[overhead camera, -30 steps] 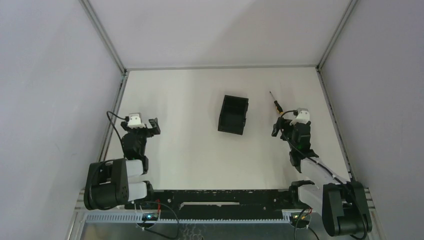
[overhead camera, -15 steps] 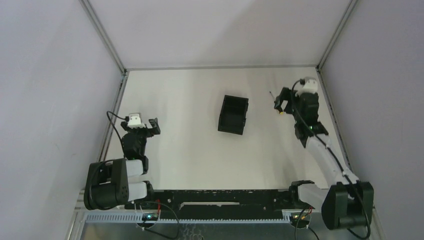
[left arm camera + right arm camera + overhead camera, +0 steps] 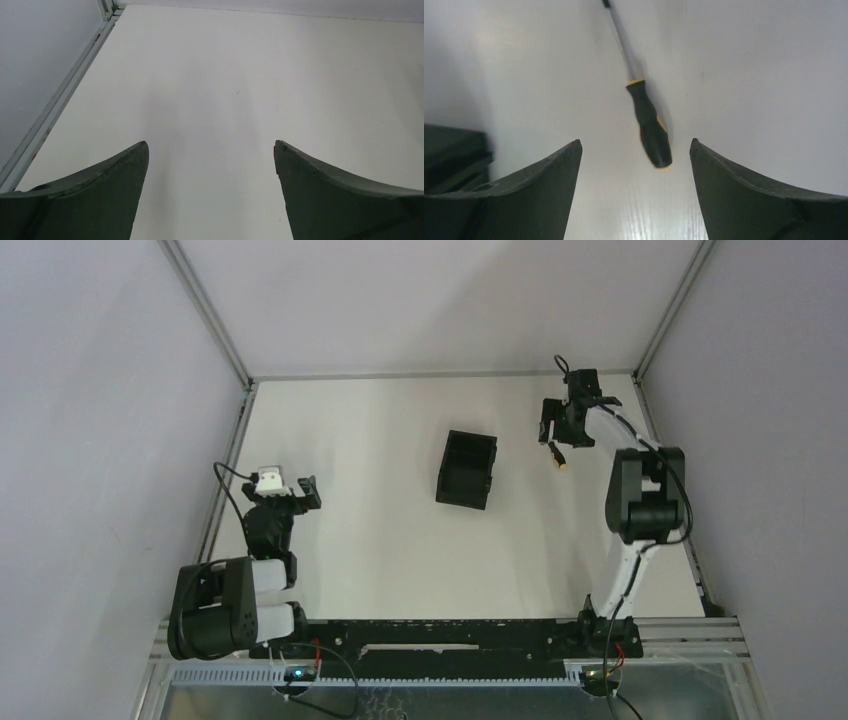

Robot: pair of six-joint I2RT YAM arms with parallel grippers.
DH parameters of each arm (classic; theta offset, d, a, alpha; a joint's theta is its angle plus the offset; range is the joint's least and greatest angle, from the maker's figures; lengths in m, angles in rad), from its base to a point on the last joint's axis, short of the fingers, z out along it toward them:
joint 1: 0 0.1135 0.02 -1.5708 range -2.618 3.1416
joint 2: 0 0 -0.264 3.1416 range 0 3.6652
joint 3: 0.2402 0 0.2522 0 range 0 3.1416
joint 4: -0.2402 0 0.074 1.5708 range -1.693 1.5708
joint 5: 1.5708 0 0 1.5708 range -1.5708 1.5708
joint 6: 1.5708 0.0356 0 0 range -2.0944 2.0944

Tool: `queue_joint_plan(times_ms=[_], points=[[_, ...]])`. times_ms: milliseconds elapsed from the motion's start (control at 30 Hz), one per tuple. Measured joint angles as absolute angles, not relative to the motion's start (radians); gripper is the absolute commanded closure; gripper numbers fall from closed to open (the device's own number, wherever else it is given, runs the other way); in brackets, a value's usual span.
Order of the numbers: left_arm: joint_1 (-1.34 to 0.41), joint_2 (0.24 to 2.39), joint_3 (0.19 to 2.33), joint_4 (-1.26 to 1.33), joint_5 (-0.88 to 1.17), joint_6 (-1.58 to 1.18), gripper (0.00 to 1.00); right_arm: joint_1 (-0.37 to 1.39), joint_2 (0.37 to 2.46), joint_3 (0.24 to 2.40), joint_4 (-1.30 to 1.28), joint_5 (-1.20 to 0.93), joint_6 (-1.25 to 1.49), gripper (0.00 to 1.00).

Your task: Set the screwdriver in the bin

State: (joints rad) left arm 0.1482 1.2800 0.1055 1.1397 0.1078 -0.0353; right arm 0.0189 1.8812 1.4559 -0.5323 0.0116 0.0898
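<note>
The screwdriver (image 3: 651, 127) lies flat on the white table, black handle with a yellow end toward me and its slim shaft pointing away. In the top view its handle (image 3: 558, 455) pokes out from under my right gripper (image 3: 552, 435), which hovers over it at the back right. The right gripper (image 3: 635, 144) is open, the handle's end lying just past the gap between its fingertips, untouched. The black bin (image 3: 466, 470) stands open-topped mid-table, left of the screwdriver; its corner (image 3: 449, 155) shows at the wrist view's left edge. My left gripper (image 3: 300, 490) (image 3: 211, 145) rests open and holds nothing.
The table's back wall rail (image 3: 440, 373) and right side rail (image 3: 665, 470) run close to the outstretched right arm. A left side rail (image 3: 60, 100) borders the table beside the left gripper.
The right arm has stretched from the mid-right of the table out to the back right, ending above the screwdriver. The screwdriver, bin and left arm have stayed put.
</note>
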Motion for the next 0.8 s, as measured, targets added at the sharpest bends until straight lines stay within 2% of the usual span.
queue_joint_plan(times_ms=[100,167,233,267,300,333,400,567,700,800], points=[[0.148,1.28,0.105,1.14,0.108,-0.035,0.0,0.012,2.002,1.519,-0.588,0.009,0.067,0.17],[0.148,1.28,0.105,1.14,0.108,-0.035,0.0,0.008,2.075,1.571,-0.618,0.017,0.05,0.23],[0.148,1.28,0.105,1.14,0.108,-0.035,0.0,0.008,2.125,1.613,-0.642,0.022,0.039,0.37],[0.148,1.28,0.105,1.14,0.108,-0.035,0.0,0.008,2.141,1.626,-0.648,0.022,0.032,0.57],[0.148,1.28,0.105,1.14,0.108,-0.035,0.0,0.008,2.153,1.633,-0.651,0.023,0.028,0.67],[0.148,1.28,0.105,1.14,0.108,-0.035,0.0,0.008,2.158,1.637,-0.653,0.018,0.035,0.82],[0.148,1.28,0.105,1.139,0.108,-0.035,0.0,0.008,2.158,1.643,-0.665,0.026,0.029,0.9],[0.148,1.28,0.105,1.139,0.108,-0.035,0.0,0.018,2.103,1.616,-0.687,0.025,0.043,0.92],[0.148,1.28,0.105,1.139,0.108,-0.035,0.0,0.057,1.884,1.497,-0.7,0.019,0.099,0.91],[0.146,1.28,0.107,1.139,0.107,-0.035,0.0,0.171,1.652,1.388,-0.686,-0.008,0.168,0.91]])
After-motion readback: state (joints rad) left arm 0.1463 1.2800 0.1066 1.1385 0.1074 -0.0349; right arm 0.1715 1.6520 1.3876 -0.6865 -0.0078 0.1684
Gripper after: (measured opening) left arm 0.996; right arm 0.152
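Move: The screwdriver lies about 8 cm below the right hand, its middle some 3 cm ahead and level sideways, handle towards the robot. The open bin stands about 23 cm to the hand's left, 4 cm nearer the base and 6 cm lower. From the left hand, the screwdriver is roughly 63 cm to the right, 14 cm ahead and 11 cm below. Right hand sinks 7 cm, pinches the screwdriver's handle, then lifts about 12 cm, swinging left and back towards the bin. ##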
